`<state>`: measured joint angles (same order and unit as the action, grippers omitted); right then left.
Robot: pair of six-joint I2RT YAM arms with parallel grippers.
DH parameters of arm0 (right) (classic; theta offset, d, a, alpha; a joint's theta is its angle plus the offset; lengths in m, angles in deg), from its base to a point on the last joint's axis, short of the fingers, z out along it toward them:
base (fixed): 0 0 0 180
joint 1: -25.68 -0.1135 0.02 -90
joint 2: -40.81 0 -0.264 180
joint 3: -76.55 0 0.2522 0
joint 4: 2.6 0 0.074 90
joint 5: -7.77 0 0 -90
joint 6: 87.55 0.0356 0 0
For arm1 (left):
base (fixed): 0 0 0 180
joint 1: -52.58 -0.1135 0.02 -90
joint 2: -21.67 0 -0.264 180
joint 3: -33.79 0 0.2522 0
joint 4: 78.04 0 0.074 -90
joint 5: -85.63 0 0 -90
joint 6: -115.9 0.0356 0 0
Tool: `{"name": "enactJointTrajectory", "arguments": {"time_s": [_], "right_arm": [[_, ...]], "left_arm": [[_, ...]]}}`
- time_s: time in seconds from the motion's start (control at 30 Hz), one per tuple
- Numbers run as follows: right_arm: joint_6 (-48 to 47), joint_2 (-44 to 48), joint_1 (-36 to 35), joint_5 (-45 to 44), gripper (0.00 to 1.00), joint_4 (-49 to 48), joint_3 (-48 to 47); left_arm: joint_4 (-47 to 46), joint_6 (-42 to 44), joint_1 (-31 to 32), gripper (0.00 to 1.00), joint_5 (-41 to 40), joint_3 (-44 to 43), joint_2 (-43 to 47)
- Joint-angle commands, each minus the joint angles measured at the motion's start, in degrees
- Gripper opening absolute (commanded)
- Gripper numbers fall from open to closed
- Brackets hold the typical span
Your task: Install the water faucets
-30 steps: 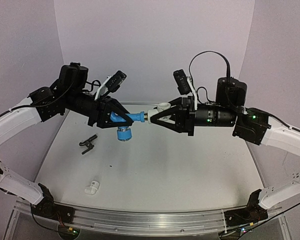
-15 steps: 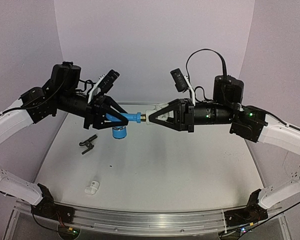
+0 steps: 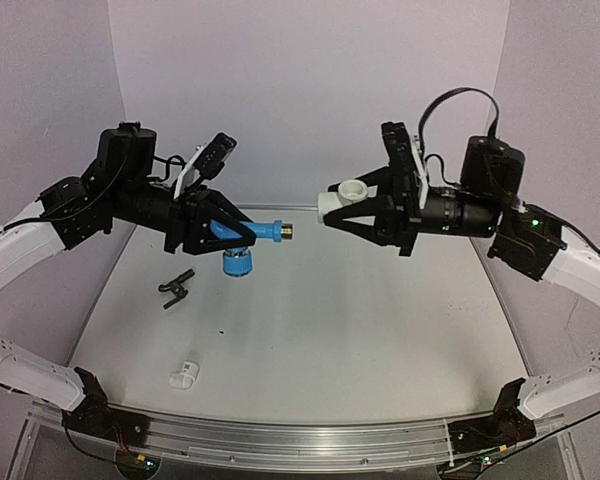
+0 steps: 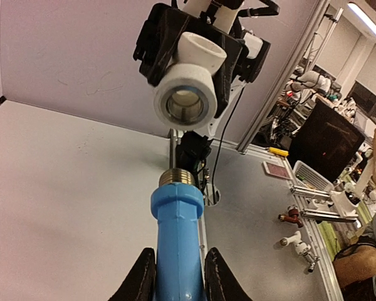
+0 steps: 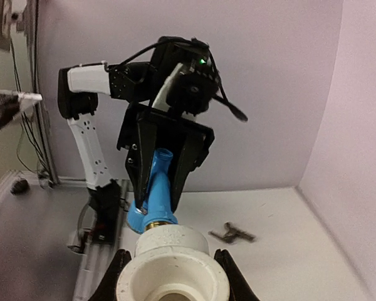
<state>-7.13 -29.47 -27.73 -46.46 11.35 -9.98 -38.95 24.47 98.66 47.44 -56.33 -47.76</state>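
Observation:
My left gripper (image 3: 242, 232) is shut on the blue water faucet (image 3: 255, 233) and holds it in the air. The stem lies level and points right, its brass threaded tip (image 3: 287, 230) is bare, and the ribbed knob (image 3: 237, 263) hangs below. In the left wrist view the faucet (image 4: 177, 232) rises between my fingertips (image 4: 143, 276). My right gripper (image 3: 342, 205) is shut on a white pipe fitting (image 3: 342, 196), held a short gap to the right of the tip and slightly higher. The fitting's open socket (image 4: 185, 103) faces the faucet. From the right wrist, the fitting (image 5: 169, 263) hides the brass tip's end.
A small black part (image 3: 177, 288) lies on the table's left side, and a loose white fitting (image 3: 184, 374) lies near the front left. Purple walls close in the back and both sides. A metal rail (image 3: 280, 450) runs along the near edge.
My right gripper has drawn the white fitting back to the right and slightly up, off the faucet's brass tip, which it met earlier. The left gripper with the faucet has shifted slightly left.

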Motion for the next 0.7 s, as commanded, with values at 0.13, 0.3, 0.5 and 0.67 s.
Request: {"name": "enactJointTrajectory", "arguments": {"time_s": [0.13, 0.3, 0.5, 0.67], "right_arm": [[-50.3, 9.1, 0.0, -1.1, 0.00, -2.7, 6.3], [-61.0, 10.5, 0.0, 0.3, 0.00, -4.8, 9.1], [-81.3, 12.7, 0.0, 2.6, 0.00, -4.7, 14.7], [-89.6, 13.2, 0.0, 2.4, 0.00, -8.4, 17.7]], "left_arm": [[-13.7, -23.0, 0.1, 0.00, 15.6, -3.4, -5.4], [-26.0, -35.2, 0.1, 0.00, 19.8, -0.4, -6.4], [-34.8, -47.1, 0.1, 0.00, 22.9, 0.0, -9.3], [-42.4, -54.9, 0.1, 0.00, 23.3, 3.6, -10.1]]}}
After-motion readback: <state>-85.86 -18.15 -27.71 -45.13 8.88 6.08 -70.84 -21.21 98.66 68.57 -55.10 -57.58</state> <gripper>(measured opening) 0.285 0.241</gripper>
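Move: The left hand grips the blue faucet. The white elbow it is meant for lies about 12 cm to that hand's right, level in depth and some 3 cm higher. From the right hand, which holds that elbow, the faucet's brass thread is roughly 7 cm left and 3 cm below. On the table, about 38 cm below the left hand and 12 cm to its left, the black valve lies some 15 cm ahead and the spare elbow 5 cm back. Rolling its top back towards the base by about 75 degrees, the right hand carries the elbow right and back about 3 cm each, first rising a little, then sinking to 5 cm below its start. The left hand, keeping its grip on the faucet, goes up and right about 3 cm each and slightly back, rolling its top forward some 30 degrees and swinging clockwise. ##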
